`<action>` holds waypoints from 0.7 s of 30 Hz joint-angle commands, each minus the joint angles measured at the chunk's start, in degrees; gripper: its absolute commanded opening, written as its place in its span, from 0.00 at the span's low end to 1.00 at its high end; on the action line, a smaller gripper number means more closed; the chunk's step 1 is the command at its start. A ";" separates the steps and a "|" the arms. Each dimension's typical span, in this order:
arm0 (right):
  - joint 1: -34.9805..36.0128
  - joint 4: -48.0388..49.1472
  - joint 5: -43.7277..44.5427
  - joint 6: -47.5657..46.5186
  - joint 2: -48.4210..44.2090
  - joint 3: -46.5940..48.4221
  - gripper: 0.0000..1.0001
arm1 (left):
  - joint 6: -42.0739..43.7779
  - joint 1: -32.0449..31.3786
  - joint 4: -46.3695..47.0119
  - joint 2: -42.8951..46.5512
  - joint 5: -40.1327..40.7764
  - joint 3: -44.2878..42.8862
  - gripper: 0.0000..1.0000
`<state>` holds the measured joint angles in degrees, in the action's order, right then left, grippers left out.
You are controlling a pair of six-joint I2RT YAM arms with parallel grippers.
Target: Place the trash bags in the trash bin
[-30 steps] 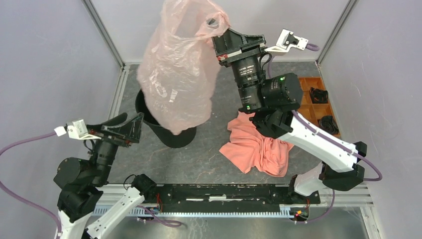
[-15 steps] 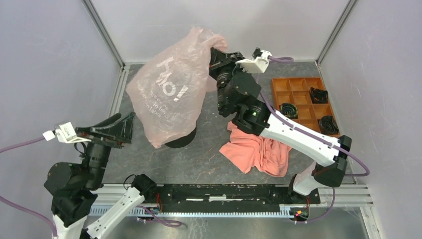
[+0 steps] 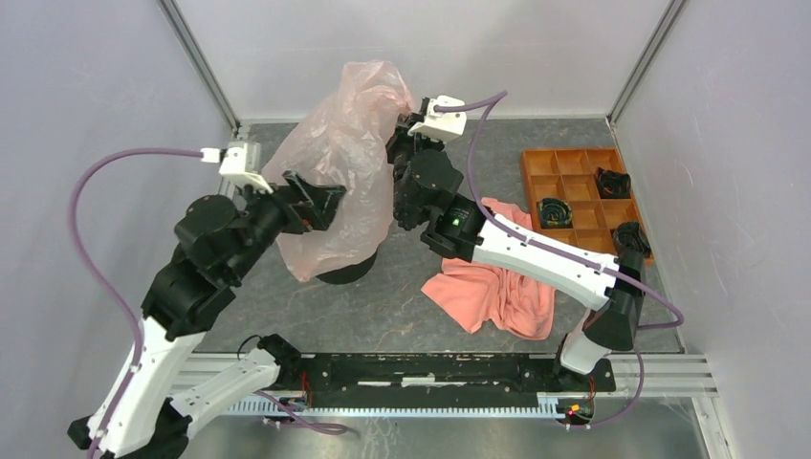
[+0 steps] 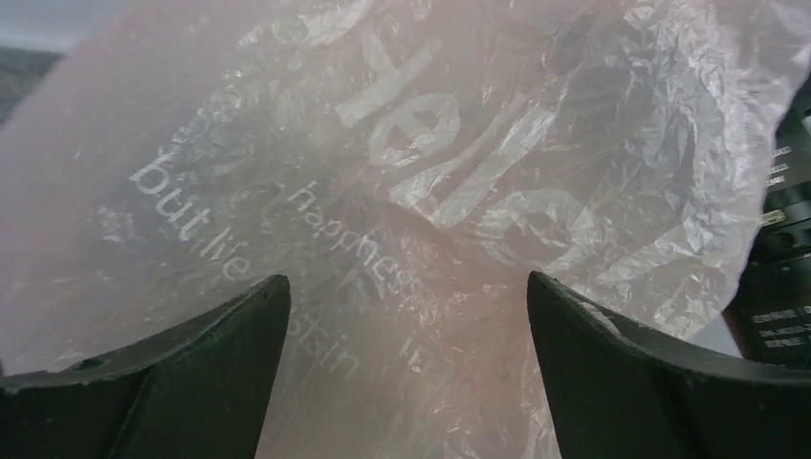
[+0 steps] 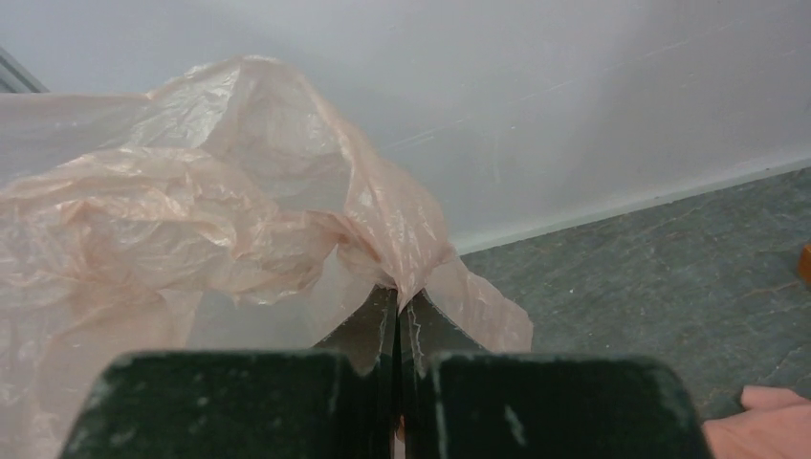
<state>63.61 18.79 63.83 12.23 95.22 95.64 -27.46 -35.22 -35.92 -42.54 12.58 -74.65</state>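
The pale pink translucent trash bag (image 3: 344, 163) hangs draped over the black trash bin (image 3: 346, 271), of which only the lower near side shows. My right gripper (image 3: 406, 110) is shut on the bag's top edge; in the right wrist view a fold of the bag (image 5: 191, 220) is pinched between the closed fingers of that gripper (image 5: 397, 306). My left gripper (image 3: 330, 196) stands open at the bag's left side. In the left wrist view the bag's white-lettered film (image 4: 402, 191) fills the space ahead of the gripper (image 4: 406, 316), with nothing clamped.
A coral-orange cloth (image 3: 493, 277) lies crumpled right of the bin, under the right arm. An orange compartment tray (image 3: 574, 186) with black items sits at the back right. Walls and frame posts close in the back and both sides.
My left arm has swung right, up against the bag, its jaws a little wider. The right gripper has brought the bag lower, over the bin.
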 commanded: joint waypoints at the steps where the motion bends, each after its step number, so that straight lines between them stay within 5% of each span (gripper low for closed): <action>1: -0.01 3.31 -3.61 -3.40 -4.14 -2.43 0.01 | -0.02 -0.08 -2.75 -3.97 -5.29 0.01 0.95; 8: 0.03 2.80 -25.55 -6.27 -9.02 -7.44 0.01 | 2.67 1.76 -7.93 -24.89 18.26 -7.42 0.78; 13: -0.11 1.44 -40.28 -13.03 -12.51 -11.15 0.01 | 2.92 12.21 -5.38 -28.96 13.95 -3.67 0.67; 21: -2.09 2.12 -55.34 -13.47 -8.41 -11.27 0.01 | -0.70 14.83 2.16 -13.83 7.45 14.79 0.60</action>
<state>63.05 19.62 18.70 -0.78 83.99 82.70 -26.37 -20.36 -38.89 -63.94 23.51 -62.19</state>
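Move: The pink trash bag hangs open from the right hand's shut fingers, its middle some 7 cm ahead of the left hand, 2 cm to its right and 6 cm lower. The trash bin stands under it, its middle about 7 cm ahead of the left hand, 2 cm left and 28 cm down; from the right hand it lies 6 cm back, 12 cm left and 31 cm below. The pink cloth lies on the table roughly 15 cm back from the right hand, 19 cm to its right and 43 cm down. The left hand plunges some 20 cm, pushing the bag's near side down into the bin mouth with its fingers: it drives forward about 13 cm, then swings left and draws back a little, tipping about 30 degrees nose-down while the wide-open fingers narrow to a little over half. The right hand keeps its pinch on the bag's upper edge and brings it towards the bin, some 7 cm back and 6 cm left, turning about 40 degrees counter-clockwise. ##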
